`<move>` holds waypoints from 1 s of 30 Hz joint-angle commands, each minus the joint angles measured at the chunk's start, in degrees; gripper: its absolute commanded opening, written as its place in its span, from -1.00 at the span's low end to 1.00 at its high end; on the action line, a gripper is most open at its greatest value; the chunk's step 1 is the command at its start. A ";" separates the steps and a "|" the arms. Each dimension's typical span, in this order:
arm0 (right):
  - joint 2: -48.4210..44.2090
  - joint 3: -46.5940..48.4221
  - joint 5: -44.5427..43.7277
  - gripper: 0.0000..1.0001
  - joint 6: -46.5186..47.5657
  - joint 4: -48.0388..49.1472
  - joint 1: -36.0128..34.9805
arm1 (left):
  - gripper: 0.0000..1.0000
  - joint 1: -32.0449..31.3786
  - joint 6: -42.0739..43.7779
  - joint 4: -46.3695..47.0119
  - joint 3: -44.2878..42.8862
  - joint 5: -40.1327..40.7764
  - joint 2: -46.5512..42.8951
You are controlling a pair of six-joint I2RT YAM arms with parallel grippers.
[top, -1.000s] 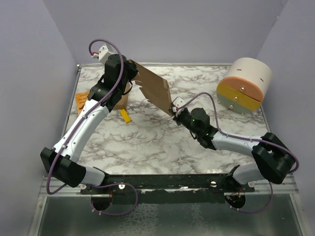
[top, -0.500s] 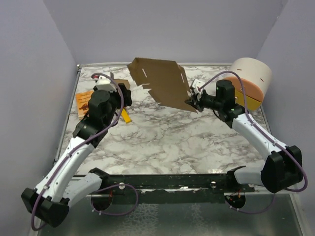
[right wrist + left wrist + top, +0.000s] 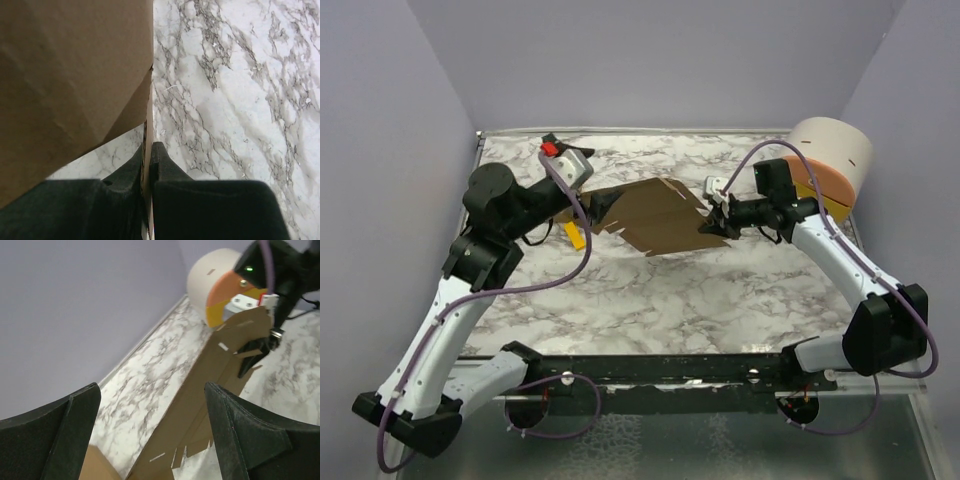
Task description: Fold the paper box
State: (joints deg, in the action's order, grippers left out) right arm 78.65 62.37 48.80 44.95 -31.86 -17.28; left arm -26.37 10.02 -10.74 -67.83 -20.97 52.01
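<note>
The paper box point(image 3: 655, 215) is a flat, notched brown cardboard sheet, held low and tilted over the middle of the marble table point(image 3: 650, 290). My right gripper point(image 3: 716, 222) is shut on its right edge; in the right wrist view the fingertips point(image 3: 161, 152) pinch the thin edge, with the sheet point(image 3: 65, 75) spreading up and left. My left gripper point(image 3: 595, 208) stands open at the sheet's notched left end. In the left wrist view the sheet point(image 3: 210, 375) runs away from the gap between the wide-apart fingers point(image 3: 240, 435) toward the right gripper point(image 3: 272, 332). I see no contact with the left fingers.
A round white, orange and yellow container point(image 3: 818, 170) stands at the back right, close behind the right arm. A small yellow piece point(image 3: 576, 237) lies under the left arm. A corner of another brown cardboard box point(image 3: 97, 467) shows below the left gripper. Lilac walls enclose the table.
The left gripper opened and let go of the sheet's far left edge, then swung back beside it. The right arm carried the sheet up and right, then lowered it toward the table.
</note>
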 commanded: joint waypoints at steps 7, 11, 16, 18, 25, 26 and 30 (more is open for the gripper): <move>1.41 2.27 5.05 -0.98 4.31 -5.62 0.84 | 0.71 -0.15 20.98 -16.99 -9.50 -24.31 13.17; 1.78 2.45 5.88 -0.97 5.07 -6.38 0.93 | 0.53 -0.17 21.99 -14.27 -8.29 -21.35 14.13; 2.20 2.78 6.40 -0.98 5.69 -7.25 1.01 | 0.17 -0.17 24.43 -15.64 -9.48 -19.55 17.04; 2.18 2.76 6.61 -0.98 5.60 -7.34 1.06 | -0.13 -0.17 24.97 -16.71 -11.42 -19.98 18.17; 2.76 3.68 8.94 -0.80 5.15 -8.47 1.81 | -1.00 -0.17 24.75 -16.72 -10.08 -17.11 16.85; 2.86 3.97 9.47 -0.56 4.86 -8.76 2.14 | -1.00 -0.13 23.73 -15.96 -9.20 -15.77 16.06; 3.14 6.06 12.42 0.38 2.70 -10.17 5.22 | -1.00 0.44 16.52 -10.10 -3.95 -7.59 11.95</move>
State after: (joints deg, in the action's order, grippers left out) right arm 81.30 64.90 55.44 49.36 -39.31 -14.70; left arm -26.55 32.34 -26.30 -75.70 -37.74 68.27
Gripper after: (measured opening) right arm 0.467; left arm 0.018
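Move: The open left hand is going for the upper edge of the paper box's left part, about 6 cm to its right, 2 cm ahead and 10 cm below. On the table, some 41 cm below it, the yellow block lies about 20 cm ahead and 12 cm left, the small carton roughly 32 cm ahead and 17 cm left. That edge is about 17 cm left of the right hand, 2 cm ahead and 13 cm higher; the right fingers already pinch the opposite corner. Down about 8 cm and right some 5 cm, drifting slightly forward, the left hand comes in on the paper box's raised upper edge while its wrist turns clockwise and rolls left side up, roughly 20 degrees each; its fingers then shut and pinch the edge. The right hand keeps its pinch almost in place, easing back about 1 cm, then opens to about half and lets go of the corner. ##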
